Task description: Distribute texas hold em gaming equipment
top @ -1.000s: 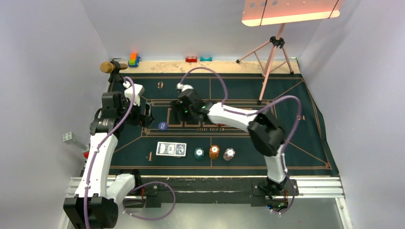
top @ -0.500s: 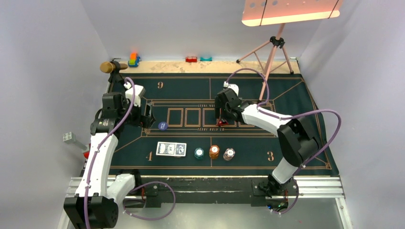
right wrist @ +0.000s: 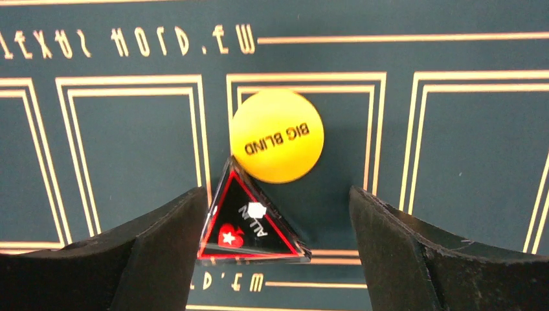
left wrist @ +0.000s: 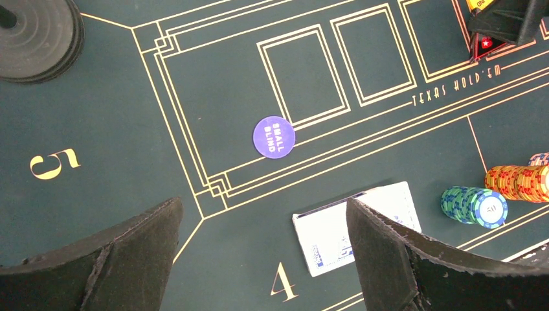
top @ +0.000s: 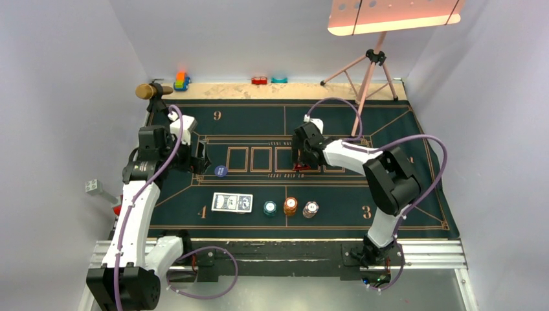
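Observation:
In the right wrist view a red-edged black triangle (right wrist: 249,223) lies between the fingers of my open right gripper (right wrist: 277,201). It sits close against the left finger, with a wide gap to the right finger. A yellow "big blind" disc (right wrist: 277,136) lies just beyond it. My left gripper (left wrist: 263,214) hangs open over the mat, empty. The navy "small blind" disc (left wrist: 274,137) is ahead of it and the blue-backed cards (left wrist: 336,233) are partly behind its right finger. Teal (top: 270,208), orange (top: 291,206) and white-grey (top: 311,209) chip stacks stand in a row.
The dark green mat (top: 401,194) covers the table. A pink panel on a tripod (top: 366,84) stands at the back right. Small toys (top: 182,81) and a brown object (top: 147,91) line the back edge. A black round base (left wrist: 35,39) sits on the mat's far left.
My right arm swung to the right, from the mat's centre-left to the middle boxes, and is still moving there. The left arm has not moved.

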Available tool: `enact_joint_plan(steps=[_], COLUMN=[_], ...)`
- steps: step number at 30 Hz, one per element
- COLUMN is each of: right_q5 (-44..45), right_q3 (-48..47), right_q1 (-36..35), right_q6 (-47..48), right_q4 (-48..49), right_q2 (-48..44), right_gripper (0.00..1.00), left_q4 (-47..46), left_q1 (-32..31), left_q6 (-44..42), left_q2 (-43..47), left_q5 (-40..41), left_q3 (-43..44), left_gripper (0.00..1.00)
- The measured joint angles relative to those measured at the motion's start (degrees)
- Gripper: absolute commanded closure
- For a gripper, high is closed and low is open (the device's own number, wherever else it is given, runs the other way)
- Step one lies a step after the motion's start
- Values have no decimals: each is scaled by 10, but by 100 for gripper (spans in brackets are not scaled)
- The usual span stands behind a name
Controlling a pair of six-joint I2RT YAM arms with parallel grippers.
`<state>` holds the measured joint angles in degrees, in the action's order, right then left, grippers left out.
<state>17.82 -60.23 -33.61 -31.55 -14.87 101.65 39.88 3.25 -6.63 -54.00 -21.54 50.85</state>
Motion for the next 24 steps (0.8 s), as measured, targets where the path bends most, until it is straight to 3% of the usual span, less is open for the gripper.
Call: enact_joint_plan(steps=[9, 12, 17, 24], right_q5=[-5, -5, -3, 2], right_q3=[-48, -59, -91, -144], right_q1=[7, 7, 9, 3], right_q6=[-3, -4, -4, -6], right_q4=[-10, -15, -31, -54], right_q2=[43, 51, 75, 110], right_gripper=[24, 31, 49, 53], left_q4=[0, 0, 0, 0], left_q1=[0, 0, 0, 0], left_q6=[0, 0, 0, 0], left_q2=[2, 2, 3, 3], left_q5=[-2, -2, -2, -2], left_q3=[0, 0, 0, 0], left_gripper=[0, 0, 0, 0])
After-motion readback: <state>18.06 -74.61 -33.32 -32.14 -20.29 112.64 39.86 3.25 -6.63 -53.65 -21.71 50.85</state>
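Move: The yellow big blind button lies flat on the felt about 3 cm ahead of the right fingertips, 1 cm to their left and 1 cm lower. The red-and-black all-in triangle is 2 cm behind the fingertips and 1 cm left; the orange chip stack stands roughly 16 cm back and 5 cm left. The blue small blind button is some 28 cm left and 4 cm back. From the left hand, the big blind button is about 10 cm ahead, 36 cm to the right and 16 cm below. Skimming just above the table, the right hand slides forward some 4 cm and drifts about 2 cm left, leaving the all-in triangle behind as its wide-open fingers go out to either side of the yellow big blind button. The fingers draw in on the way to roughly half open and pinch the button by its left and right edges, and the hand carries on forward and left with it, the wrist hardly turning. ##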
